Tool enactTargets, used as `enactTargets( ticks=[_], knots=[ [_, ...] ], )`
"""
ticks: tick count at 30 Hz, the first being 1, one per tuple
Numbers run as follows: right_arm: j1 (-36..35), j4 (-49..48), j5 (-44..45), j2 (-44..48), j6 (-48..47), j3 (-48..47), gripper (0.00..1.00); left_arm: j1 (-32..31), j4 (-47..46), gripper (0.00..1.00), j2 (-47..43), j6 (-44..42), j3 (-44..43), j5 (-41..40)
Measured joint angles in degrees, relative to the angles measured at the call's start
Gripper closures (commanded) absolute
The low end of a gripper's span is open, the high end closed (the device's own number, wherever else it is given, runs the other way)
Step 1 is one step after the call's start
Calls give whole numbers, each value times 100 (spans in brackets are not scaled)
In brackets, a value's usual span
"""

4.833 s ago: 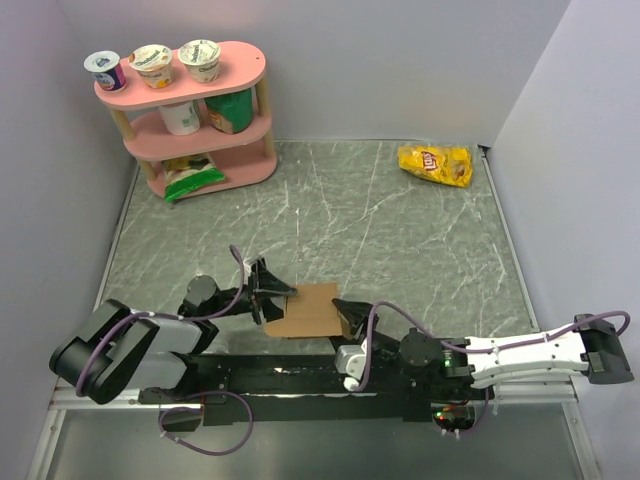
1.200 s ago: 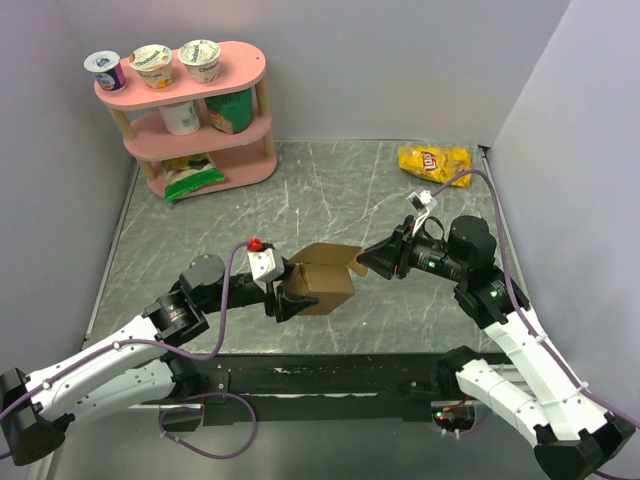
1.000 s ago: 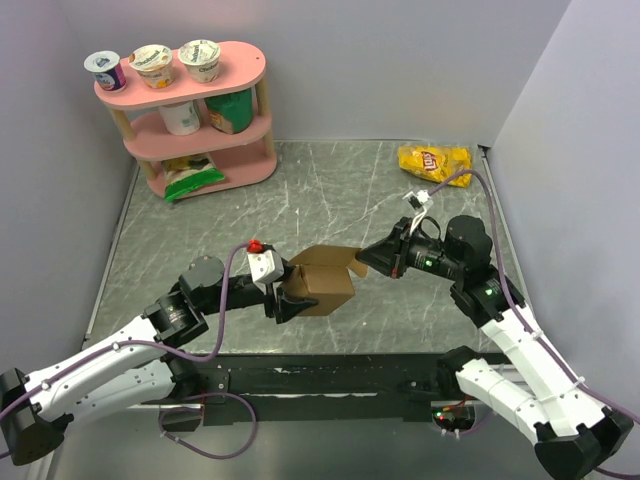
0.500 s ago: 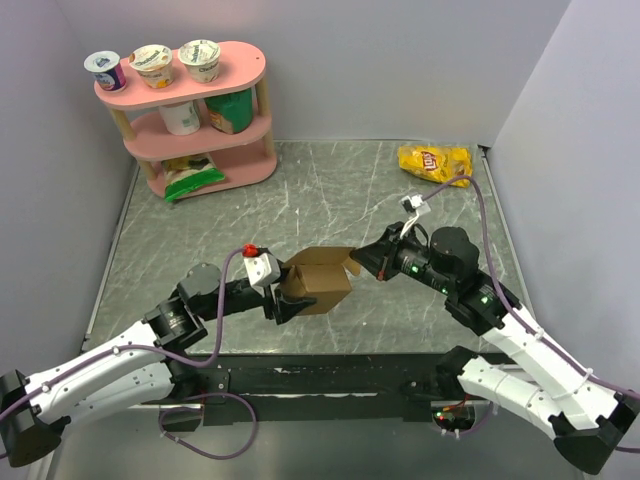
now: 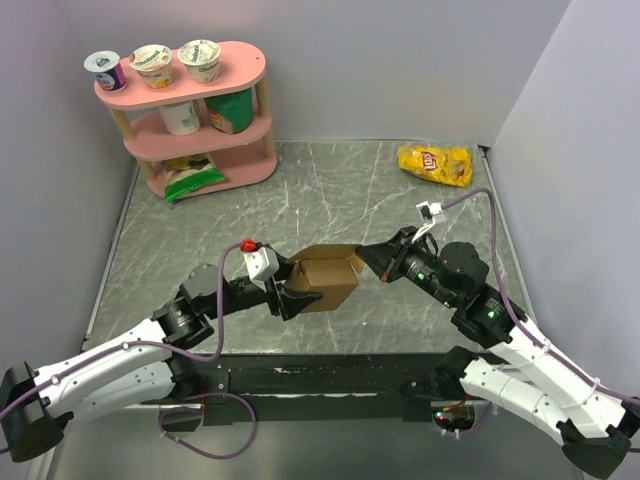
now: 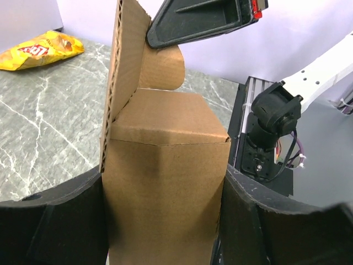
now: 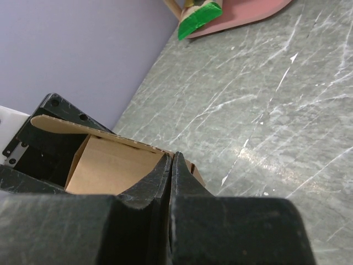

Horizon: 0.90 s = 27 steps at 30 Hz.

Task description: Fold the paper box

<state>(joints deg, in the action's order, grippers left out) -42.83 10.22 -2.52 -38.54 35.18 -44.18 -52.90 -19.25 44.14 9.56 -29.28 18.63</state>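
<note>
The paper box (image 5: 325, 280) is a small brown cardboard box held off the table, near the middle. My left gripper (image 5: 292, 297) is shut on it, with one finger (image 6: 55, 221) on each side wall (image 6: 165, 182). In the left wrist view one lid flap (image 6: 129, 66) stands upright and a rounded flap (image 6: 166, 69) shows behind it. My right gripper (image 5: 366, 256) is shut with nothing between its fingers. Its tips (image 7: 172, 158) rest against the box's upper right edge.
A pink shelf (image 5: 185, 110) with yogurt cups and packets stands at the back left. A yellow chip bag (image 5: 435, 163) lies at the back right. Walls close in the left, back and right sides.
My right gripper has shut fully, and its arm has risen and swung its tips onto the box's top right edge. The left gripper holds the box almost where it was.
</note>
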Motion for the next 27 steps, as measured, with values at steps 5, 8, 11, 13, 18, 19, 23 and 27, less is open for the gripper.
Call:
enactTargets(
  ticks=[5,8,11,13,18,19,23,27],
  knots=[
    [-17,11,131,-101,-7,0,100,-4,28,45,179,-50,-33,-68],
    [-15,9,247,-188,-7,-2,100,-46,199,46,319,-203,-149,-181],
    [-17,-7,308,-236,37,-2,86,-151,310,47,348,-348,-188,-367],
    [-17,-85,328,-262,136,2,79,-229,328,47,337,-413,-188,-505],
    [-48,-699,409,-299,503,146,59,-398,328,47,332,-457,-195,-726],
    [-55,-774,407,-319,570,160,58,-417,343,47,332,-463,-195,-769],
    [-70,-1025,420,-380,730,184,55,-450,376,50,319,-505,-199,-944],
    [-107,-1276,494,-376,894,321,52,-468,509,50,323,-507,-278,-1126]
  ],
)
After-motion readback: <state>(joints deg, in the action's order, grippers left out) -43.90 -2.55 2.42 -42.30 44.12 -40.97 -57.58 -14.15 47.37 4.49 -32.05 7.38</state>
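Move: The right hand's shut fingertips are at the free corner of the raised lid, with the side tab's middle about 1 cm back, 1 cm left and 1 cm below the hand point. The lid's middle lies some 6 cm left of this hand, level fore and aft and 1 cm lower; the box body is about 5 cm back, 7 cm left and 5 cm below. From the left hand, which grips the body, the side tab is roughly 9 cm right, 3 cm ahead and 4 cm up. Forward and slightly down at first, then up and a little left, the right hand travels about 3 cm in all at the lid's corner; its shut fingers spread to nearly half open around the side tab as its left side rolls up some 10 degrees. The left hand keeps its grip on the box body, carrying it about 1.5 cm forward and down and turning it slightly counter-clockwise. ##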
